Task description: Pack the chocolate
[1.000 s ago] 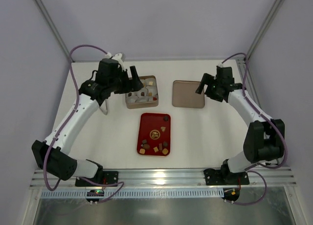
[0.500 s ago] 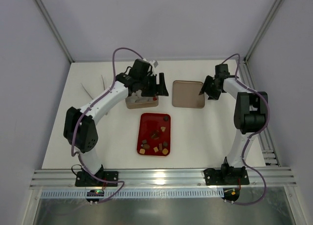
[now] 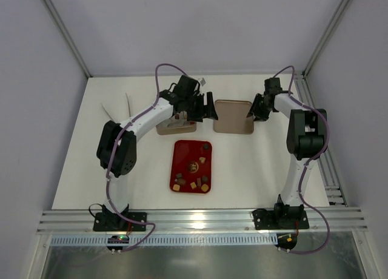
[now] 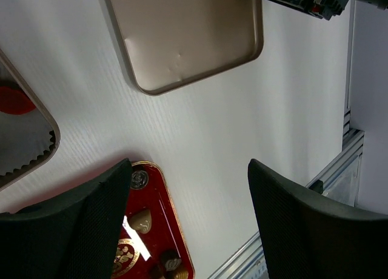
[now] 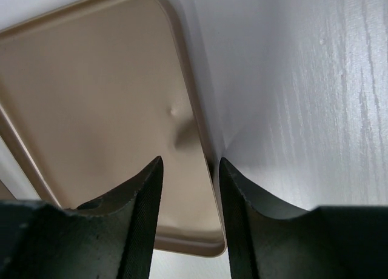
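Several small chocolates lie on the red tray at mid-table; the left wrist view shows some of them on the tray's corner. The golden tin stands behind the tray, partly under my left arm, with its paper cups mostly hidden. The tin's lid lies flat to the right of the tin. My left gripper is open and empty, hovering between the tin and the lid. My right gripper is open with its jaws astride the lid's right rim.
A tin corner with a crinkled cup edge shows at the left of the left wrist view. Two pale strips lie at the far left of the table. The metal rail runs along the near edge.
My left gripper swung right from over the tin to the gap between tin and lid. My right gripper shifted a little to the lid's right rim.
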Robot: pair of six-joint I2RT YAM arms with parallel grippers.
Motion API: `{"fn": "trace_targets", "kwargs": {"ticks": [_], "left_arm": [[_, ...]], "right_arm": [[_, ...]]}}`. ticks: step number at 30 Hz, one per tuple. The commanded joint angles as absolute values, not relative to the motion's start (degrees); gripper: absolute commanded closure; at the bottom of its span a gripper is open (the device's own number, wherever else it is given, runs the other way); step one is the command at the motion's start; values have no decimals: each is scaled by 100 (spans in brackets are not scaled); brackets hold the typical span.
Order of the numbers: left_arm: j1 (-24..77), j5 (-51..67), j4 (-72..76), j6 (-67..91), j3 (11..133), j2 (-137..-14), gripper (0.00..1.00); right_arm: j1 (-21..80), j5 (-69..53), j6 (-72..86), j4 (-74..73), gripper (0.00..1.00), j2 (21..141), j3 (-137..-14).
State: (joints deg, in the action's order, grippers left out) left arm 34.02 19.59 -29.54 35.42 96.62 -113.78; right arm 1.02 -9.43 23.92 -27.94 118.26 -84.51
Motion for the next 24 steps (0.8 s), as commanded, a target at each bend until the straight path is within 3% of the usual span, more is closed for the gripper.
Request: {"fn": "trace_targets", "kwargs": {"ticks": [1,6,17,24], "left_arm": [[3437,2057,-2689,3621,10010,-11434,25],[3437,1978,-2689,3630,10011,-11540,25],[3358,1705,-2883,3411,10546,-12014,24],[3217,1723,-3067,3050,11328,-12717,24]], "right_arm": [[158,-914,2373,-2874,57,11874,-8657],[167,-896,2347,-2883,62,11935,-8675],[167,-958,2259,-2944,96,11909,-8728],[167,-1054,2259,-2971,96,11751,-8710]]}}
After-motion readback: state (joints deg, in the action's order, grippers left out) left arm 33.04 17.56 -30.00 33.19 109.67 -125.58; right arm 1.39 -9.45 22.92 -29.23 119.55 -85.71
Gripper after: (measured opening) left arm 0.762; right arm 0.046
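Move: The brown lid lies flat with its right rim already between the right hand's half-open fingers; its middle is about 8 cm to that hand's left, 1 cm farther out and 1 cm lower. From the left hand, the lid's middle lies roughly 10 cm ahead, 11 cm right and 13 cm below. The chocolate box is some 10 cm ahead and 16 cm left of the left hand, the red tray about 14 cm back and 8 cm left, both around 13 cm below it. The right hand stays at the lid's right rim, settling only about half a centimetre, and shuts its half-open fingers almost completely, pinching the thin rim between the tips. The left hand barely stirs at first, then reaches about 5 cm forward, sinking some 2 cm and drifting slightly right towards the lid's left side, its fingers staying wide open and short of any touch. ##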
